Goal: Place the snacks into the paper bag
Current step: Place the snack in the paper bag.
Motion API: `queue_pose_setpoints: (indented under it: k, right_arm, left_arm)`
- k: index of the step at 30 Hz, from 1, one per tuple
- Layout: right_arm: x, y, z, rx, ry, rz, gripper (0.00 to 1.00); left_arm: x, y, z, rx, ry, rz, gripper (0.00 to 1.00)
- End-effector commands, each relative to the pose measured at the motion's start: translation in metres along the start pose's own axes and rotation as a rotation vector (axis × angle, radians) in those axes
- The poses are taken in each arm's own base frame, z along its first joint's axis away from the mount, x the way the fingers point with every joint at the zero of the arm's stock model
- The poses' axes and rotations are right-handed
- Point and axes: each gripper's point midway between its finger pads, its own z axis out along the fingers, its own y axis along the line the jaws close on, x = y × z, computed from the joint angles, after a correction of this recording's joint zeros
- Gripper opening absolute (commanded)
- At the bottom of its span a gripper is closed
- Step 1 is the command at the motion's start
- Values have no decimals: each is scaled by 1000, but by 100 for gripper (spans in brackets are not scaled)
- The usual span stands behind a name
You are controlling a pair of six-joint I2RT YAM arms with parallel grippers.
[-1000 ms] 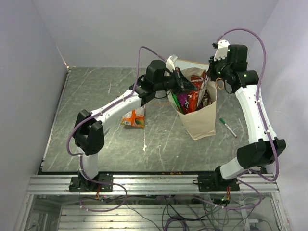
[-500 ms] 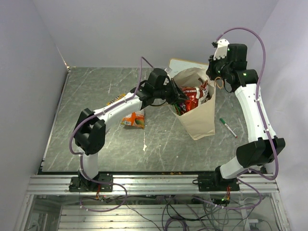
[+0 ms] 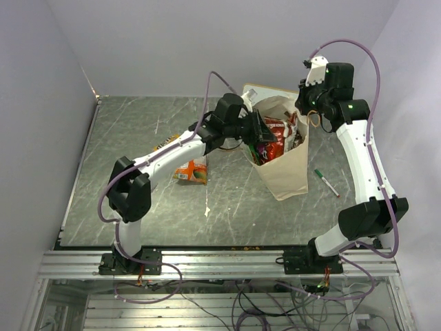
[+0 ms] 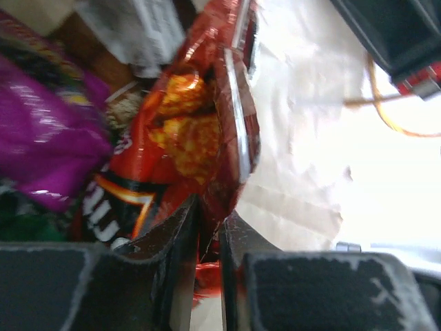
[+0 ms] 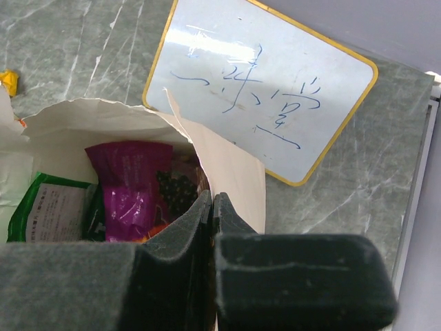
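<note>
The paper bag [image 3: 286, 172] stands upright right of the table's middle, with several snacks in it. My left gripper [image 3: 260, 134] reaches into its mouth from the left. Its jaws [image 4: 210, 221] are open a little, with the lower edge of a red snack packet [image 4: 200, 124] still in the narrow gap. A purple packet [image 4: 48, 152] lies beside the red one. My right gripper [image 3: 303, 116] is shut [image 5: 211, 200] on the bag's right rim [image 5: 234, 172]. Below it show the purple packet [image 5: 131, 186] and a green-and-white packet [image 5: 52, 210]. An orange packet [image 3: 191, 171] lies on the table under the left arm.
A gold-framed whiteboard [image 5: 269, 76] lies flat behind the bag. A green-capped pen [image 3: 326, 183] lies right of the bag, and a small white scrap [image 3: 207, 210] lies in front of the orange packet. A yellow-edged thing [image 3: 165, 143] peeks out beside the left forearm.
My left gripper came down from above the bag into its mouth with the red packet, and its jaws have parted slightly. The right gripper kept hold of the rim.
</note>
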Motion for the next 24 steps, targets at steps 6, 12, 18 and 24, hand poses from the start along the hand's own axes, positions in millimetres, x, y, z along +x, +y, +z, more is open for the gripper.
queue_pose_setpoints:
  k: [6, 12, 18, 24]
  right_arm:
    - [0, -1, -3, -2, -2, -6, 0]
    - [0, -1, -5, -2, -3, -8, 0]
    - [2, 0, -3, -5, 3, -9, 0]
    - [0, 0, -4, -7, -2, -12, 0]
  left_arm:
    - [57, -66, 16, 227, 168, 168, 28]
    - [79, -63, 26, 245, 242, 157, 31]
    - [64, -84, 11, 263, 202, 294, 36]
    - [53, -105, -8, 297, 160, 408, 55]
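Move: The left hand is over the mouth of the paper bag. The red snack's middle lies about 3 cm to its right, 2 cm back and 6 cm below. The purple snack is about 2 cm left, 1 cm ahead and 9 cm below, and the paper bag's middle about 4 cm right, 5 cm back and 12 cm below. From the right hand, which pinches the bag's rim, the red snack lies roughly 9 cm back, 5 cm left and 10 cm below. With its parted fingers about the red snack's upper edge, the left hand sweeps some 7 cm back and 6 cm right across the paper bag's mouth, rising slightly, dipping about 3 cm, then rising again. It turns about 20 degrees clockwise and rolls a little, and the fingers open clearly wider late on. The right hand stays put and keeps its pinch on the rim. ##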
